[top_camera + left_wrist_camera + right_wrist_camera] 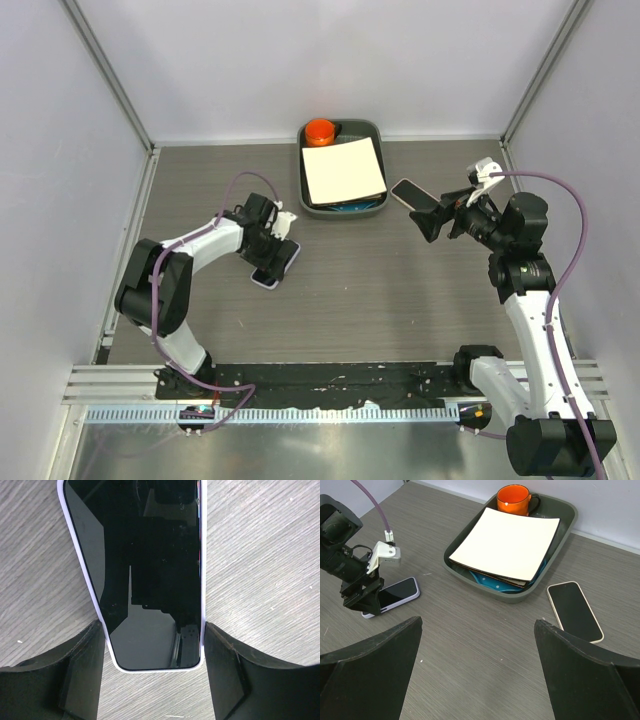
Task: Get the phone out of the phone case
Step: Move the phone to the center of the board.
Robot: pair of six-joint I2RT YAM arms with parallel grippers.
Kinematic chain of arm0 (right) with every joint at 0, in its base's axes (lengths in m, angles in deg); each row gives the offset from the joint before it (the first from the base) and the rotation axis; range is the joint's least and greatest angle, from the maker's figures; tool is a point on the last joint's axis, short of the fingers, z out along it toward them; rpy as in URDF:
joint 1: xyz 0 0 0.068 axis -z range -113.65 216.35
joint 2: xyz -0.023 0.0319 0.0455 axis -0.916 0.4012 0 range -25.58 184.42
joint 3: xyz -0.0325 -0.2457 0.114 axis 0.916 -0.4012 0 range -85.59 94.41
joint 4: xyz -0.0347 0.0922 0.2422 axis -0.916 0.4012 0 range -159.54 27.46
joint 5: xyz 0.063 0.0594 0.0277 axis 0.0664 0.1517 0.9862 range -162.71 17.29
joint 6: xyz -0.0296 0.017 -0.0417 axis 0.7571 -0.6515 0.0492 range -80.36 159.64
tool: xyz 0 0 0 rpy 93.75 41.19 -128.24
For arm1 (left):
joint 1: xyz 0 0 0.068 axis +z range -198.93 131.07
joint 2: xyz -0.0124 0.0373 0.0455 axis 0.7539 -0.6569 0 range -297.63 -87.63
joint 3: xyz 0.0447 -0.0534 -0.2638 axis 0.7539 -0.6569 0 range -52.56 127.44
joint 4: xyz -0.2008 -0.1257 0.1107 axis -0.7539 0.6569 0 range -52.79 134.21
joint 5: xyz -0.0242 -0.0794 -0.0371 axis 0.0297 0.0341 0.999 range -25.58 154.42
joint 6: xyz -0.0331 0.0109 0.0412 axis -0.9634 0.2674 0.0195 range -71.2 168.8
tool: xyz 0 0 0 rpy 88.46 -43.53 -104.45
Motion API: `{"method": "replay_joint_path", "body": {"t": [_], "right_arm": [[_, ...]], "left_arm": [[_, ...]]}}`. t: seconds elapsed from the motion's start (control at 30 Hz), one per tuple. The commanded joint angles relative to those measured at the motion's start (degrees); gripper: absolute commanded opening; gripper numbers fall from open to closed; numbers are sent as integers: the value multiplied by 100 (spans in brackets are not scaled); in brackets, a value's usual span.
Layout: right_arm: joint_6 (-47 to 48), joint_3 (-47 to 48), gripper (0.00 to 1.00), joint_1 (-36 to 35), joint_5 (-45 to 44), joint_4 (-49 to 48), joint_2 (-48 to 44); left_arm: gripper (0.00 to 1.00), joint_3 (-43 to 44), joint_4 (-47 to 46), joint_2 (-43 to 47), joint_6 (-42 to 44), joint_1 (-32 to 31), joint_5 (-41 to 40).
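A black-screened phone [145,570] in a pale lilac phone case [80,565] lies flat on the grey wood-grain table, left of centre [277,263] and far left in the right wrist view [395,594]. My left gripper [154,630] straddles its near end. Both black fingers [85,665] press against the case's side edges, so it is shut on the cased phone. In the top view the left gripper [272,245] covers part of the phone. My right gripper [428,222] hovers at the right of the table, open [477,622], holding nothing.
A second phone [412,194] with a cream rim lies screen-up near the right gripper [575,611]. A dark grey tray [300,180] at the back centre holds an orange mug [320,131], a stack of flat cream sheets and blue items beneath. Walls enclose the table.
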Motion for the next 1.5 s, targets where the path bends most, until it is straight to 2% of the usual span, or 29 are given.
{"method": "replay_joint_path", "body": {"t": [0.0,0.23,0.37,0.5,0.53,0.77,0.93,1.2,1.47], "right_arm": [[15,31,100,-22,-43,-304,-39],[59,31,100,-31,-69,-295,-39],[59,31,100,-31,-78,-295,-39],[59,40,100,-31,-95,-295,-66],[50,40,100,-22,-104,-286,-66],[59,40,100,-31,-113,-277,-101],[68,40,100,-22,-113,-277,-92],[77,40,100,-22,-122,-269,-144],[85,40,99,-31,-122,-269,-127]], "left_arm": [[58,109,370,119,70,-53,281],[74,30,484,207,149,-44,299],[87,-31,458,268,149,-53,386],[90,-49,458,312,141,-44,483],[96,-40,467,321,141,-44,510],[97,-31,651,470,254,-44,641],[98,-40,1064,453,457,-53,1037],[98,-154,959,198,633,-44,817],[98,-356,1020,453,1133,-246,1581]]}}
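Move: The left fingers already pinch the phone by its long edges close to its near end, so the middle of the phone lies about 4 cm ahead and 3 cm to the right of that hand, a centimetre below. The board's centre is some 15 cm to the right and 7 cm ahead, and the tray's middle about 22 cm to the right and 32 cm ahead. From the idle right hand the phone is roughly 40 cm to the left, 3 cm ahead and 28 cm down. The left hand lets go of the phone: its fingers spread from about three quarters to fully open while it draws back towards the base, some 5 cm in all, moving off the phone's near end. Partway it rises barely a centimetre and sinks most of that again, fingertips still low over the board, while the wrist turns about 10 degrees clockwise and tilts so that the fingertips swing towards the base, ending with the phone's near-left edge close beside one fingertip. ##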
